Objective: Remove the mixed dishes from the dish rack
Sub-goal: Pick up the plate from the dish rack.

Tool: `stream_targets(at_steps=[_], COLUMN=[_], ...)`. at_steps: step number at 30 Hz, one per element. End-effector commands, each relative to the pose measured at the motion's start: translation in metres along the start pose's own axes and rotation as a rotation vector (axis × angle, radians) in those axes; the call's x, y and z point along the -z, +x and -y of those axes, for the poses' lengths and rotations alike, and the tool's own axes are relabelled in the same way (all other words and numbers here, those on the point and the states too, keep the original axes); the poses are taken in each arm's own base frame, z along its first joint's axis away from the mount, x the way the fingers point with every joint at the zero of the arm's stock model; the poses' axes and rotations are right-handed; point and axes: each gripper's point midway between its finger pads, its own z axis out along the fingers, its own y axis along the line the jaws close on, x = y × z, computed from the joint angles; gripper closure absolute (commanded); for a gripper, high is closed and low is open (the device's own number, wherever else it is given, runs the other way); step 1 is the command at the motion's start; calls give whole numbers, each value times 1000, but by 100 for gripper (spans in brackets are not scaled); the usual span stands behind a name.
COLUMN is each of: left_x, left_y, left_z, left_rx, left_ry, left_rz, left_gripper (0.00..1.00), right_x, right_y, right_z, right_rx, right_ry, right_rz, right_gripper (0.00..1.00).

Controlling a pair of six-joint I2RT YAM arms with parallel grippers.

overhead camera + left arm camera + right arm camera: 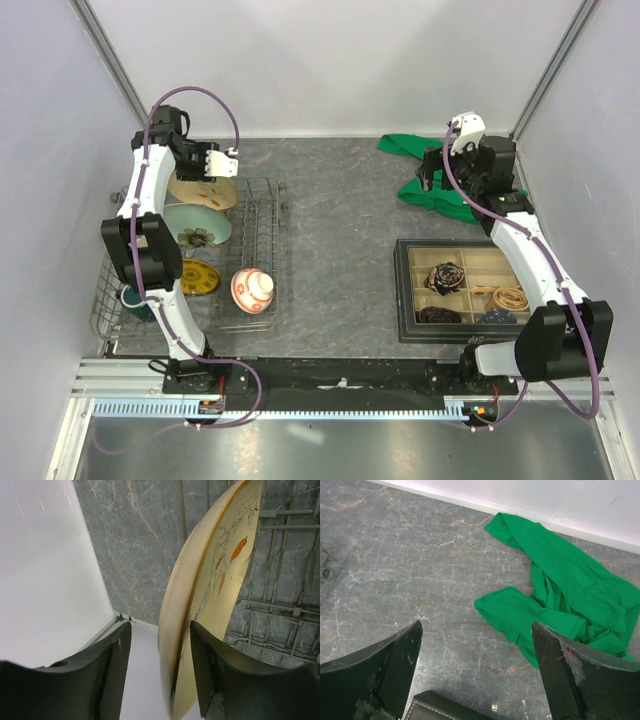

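Note:
The grey wire dish rack point(270, 250) sits at the table's left. At its far end a cream plate with orange leaves point(205, 192) stands on edge. In front of it come a pale green plate point(198, 226), a yellow-gold plate point(198, 279), a red-and-white bowl point(252, 288) and a dark green mug point(134, 302) half hidden by the arm. My left gripper point(207, 168) straddles the cream plate point(215, 580). In the left wrist view the left gripper point(160, 627) has one finger point(210, 665) against the plate's face and the other a gap away. My right gripper point(438, 172) hangs open and empty.
A black compartmented tray point(402, 290) holding small items lies at the right, with my right gripper point(476, 630) beyond it. A green cloth point(425, 188) point(560, 580) is crumpled by the back wall. The rack wires point(295, 611) run beside the plate, and white walls enclose the table.

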Motion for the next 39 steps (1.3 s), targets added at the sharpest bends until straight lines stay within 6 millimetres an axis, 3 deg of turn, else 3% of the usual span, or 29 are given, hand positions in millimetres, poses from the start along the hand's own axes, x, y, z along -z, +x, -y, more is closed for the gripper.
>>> stream_targets(at_steps=[1,15,20,24,39], left_x=[7,17,24,30,57], left_y=[3,7,4,2,-3], left_z=[-8,-6,-12,-17,-48], left_rx=[-41,-40,-27,-35,-69], left_ry=[-7,-2,-24,-43,-144], left_rz=[-18,-49,-51,-48,-48], left_gripper=[46,79,87,99,98], right_x=[0,-3,-4,-3,-4], right_y=[-19,-15,-15,-16,-14], right_z=[3,4,3,3,2], right_rx=[24,19,20,17,15], right_ry=[4,0,-2,-2,-15], right_rz=[45,31,28,29,24], right_gripper=[2,2,2,2,2])
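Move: The cream plate stands tilted in the rack, with its upper left rim already between the open left fingers. Its middle is about 4 cm right of the left hand, 2 cm back and 5 cm below. From that hand the green plate lies roughly 10 cm back, 4 cm right, and the yellow plate some 22 cm back, 4 cm right, both lower. From the right hand the cream plate is about 49 cm left, roughly level forward and 13 cm lower. The left fingers close onto the cream plate's upper left rim, pinching it from front and back, and stop on its thickness at about half their starting gap. As they shut, the hand eases back about 1 cm towards the robot; it then keeps its hold and creeps back a little more, rising only about half a centimetre at the end. ##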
